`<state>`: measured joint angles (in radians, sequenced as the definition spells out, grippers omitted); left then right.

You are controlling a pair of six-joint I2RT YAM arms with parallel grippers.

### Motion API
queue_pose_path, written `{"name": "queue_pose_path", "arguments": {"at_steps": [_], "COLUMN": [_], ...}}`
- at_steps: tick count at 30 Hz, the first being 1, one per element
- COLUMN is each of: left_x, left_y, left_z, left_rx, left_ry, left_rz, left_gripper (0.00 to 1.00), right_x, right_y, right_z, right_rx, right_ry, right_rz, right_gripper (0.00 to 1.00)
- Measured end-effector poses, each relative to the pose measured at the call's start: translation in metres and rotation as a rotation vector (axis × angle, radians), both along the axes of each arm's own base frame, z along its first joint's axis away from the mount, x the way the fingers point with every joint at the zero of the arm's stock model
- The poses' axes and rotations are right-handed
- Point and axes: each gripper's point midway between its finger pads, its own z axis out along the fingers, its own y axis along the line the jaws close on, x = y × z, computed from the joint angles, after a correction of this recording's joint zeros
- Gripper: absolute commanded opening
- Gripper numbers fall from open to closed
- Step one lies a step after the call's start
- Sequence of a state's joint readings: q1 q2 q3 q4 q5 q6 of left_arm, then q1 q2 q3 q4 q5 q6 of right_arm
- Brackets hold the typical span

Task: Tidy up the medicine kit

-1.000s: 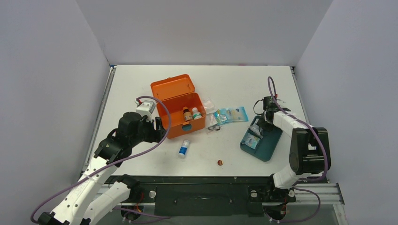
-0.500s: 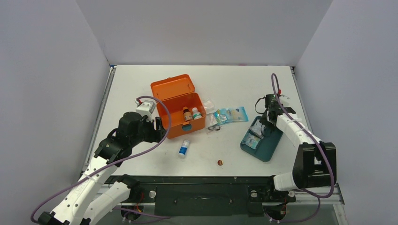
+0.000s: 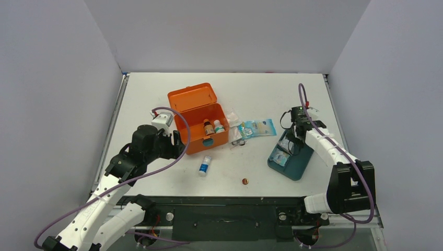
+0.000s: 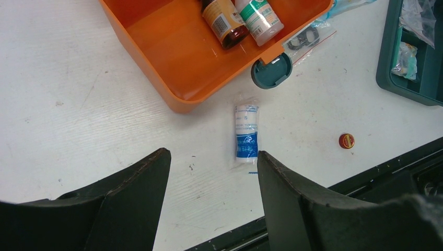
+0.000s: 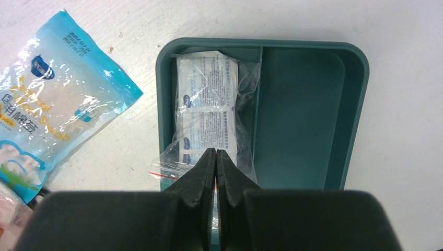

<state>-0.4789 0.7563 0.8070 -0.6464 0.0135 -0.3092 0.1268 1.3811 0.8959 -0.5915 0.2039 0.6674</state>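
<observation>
The orange medicine kit (image 3: pixel 194 117) (image 4: pixel 172 57) stands open at mid-table, lid leaning back. A brown bottle (image 4: pixel 224 21) and a white bottle with a green label (image 4: pixel 259 15) lie inside it. A blue-and-white bandage roll (image 3: pixel 205 165) (image 4: pixel 246 134) lies on the table in front of the kit. My left gripper (image 3: pixel 177 141) (image 4: pixel 213 154) hovers open at the kit's left front, holding nothing. My right gripper (image 3: pixel 292 137) (image 5: pixel 216 151) is shut, its tips over a clear bag of white packets (image 5: pixel 206 110) in the teal tray (image 5: pixel 303 120). Whether it pinches the plastic I cannot tell.
A light blue pouch (image 3: pixel 257 127) (image 5: pixel 47 110) and a small clear bag with dark pieces (image 4: pixel 305 37) lie between kit and tray (image 3: pixel 298 164). A small red cap (image 3: pixel 244 181) (image 4: pixel 346 140) sits near the table's front edge.
The right arm rose, shifted slightly over the tray, and its jaws have closed. The left arm and the table's objects have not moved.
</observation>
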Motion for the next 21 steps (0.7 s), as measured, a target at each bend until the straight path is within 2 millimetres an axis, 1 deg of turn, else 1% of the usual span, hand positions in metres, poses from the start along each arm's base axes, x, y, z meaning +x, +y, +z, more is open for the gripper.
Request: {"name": "queue_pose_path", "arguments": {"at_steps": [2,6,11,13,17,21], "left_x": [0.0,0.0,0.0,0.0,0.0,0.0], "left_y": [0.0,0.0,0.0,0.0,0.0,0.0], "left_z": [0.0,0.0,0.0,0.0,0.0,0.0], "left_rx": [0.0,-0.001,-0.001,-0.001,-0.001,-0.002], "left_ry": [0.0,0.001,0.001,0.0,0.0,0.0], "left_rz": [0.0,-0.002,-0.002,-0.002,-0.002,-0.002], "left_gripper": [0.6,0.6,0.59,0.59,0.59,0.6], "right_x": [-0.002,-0.008,-0.015,-0.017,-0.014,-0.013], "right_y": [0.0,0.001,0.002,0.003,0.004,0.004], "right_z": [-0.004,-0.019,-0.045,-0.052,-0.06,-0.06], "right_rx": [0.002,0.008,0.017,0.021,0.027,0.03], "right_ry": [0.008,0.044,0.106,0.12,0.126,0.122], "right_rz": [-0.005,-0.018,-0.03,-0.036,-0.046,-0.051], "right_gripper": [0.0,0.0,0.0,0.0,0.0,0.0]}}
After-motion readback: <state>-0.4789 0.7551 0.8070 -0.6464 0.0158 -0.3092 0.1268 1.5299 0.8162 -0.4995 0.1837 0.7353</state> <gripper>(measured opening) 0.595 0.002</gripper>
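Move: The gauze bag in the tray's left compartment lies almost straight under the right hand, its middle about 6 cm below and 1 cm to the left. The small blue-white bag in the same compartment is some 7 cm back and 4 cm left of this hand, and the flat blue packet on the table about 6 cm ahead and 14 cm left. From the left hand, the gauze bag lies roughly 45 cm right, 8 cm ahead and 18 cm lower. The tips of the shut right fingers come down onto the near half of the gauze bag and press it into the tray's left compartment. The hand sinks about 6 cm, easing back a little over a centimetre on the way, while the wrist tips the fingers some 7 degrees closer to straight down; at the bottom it stays put on the bag with the fingers still shut. ##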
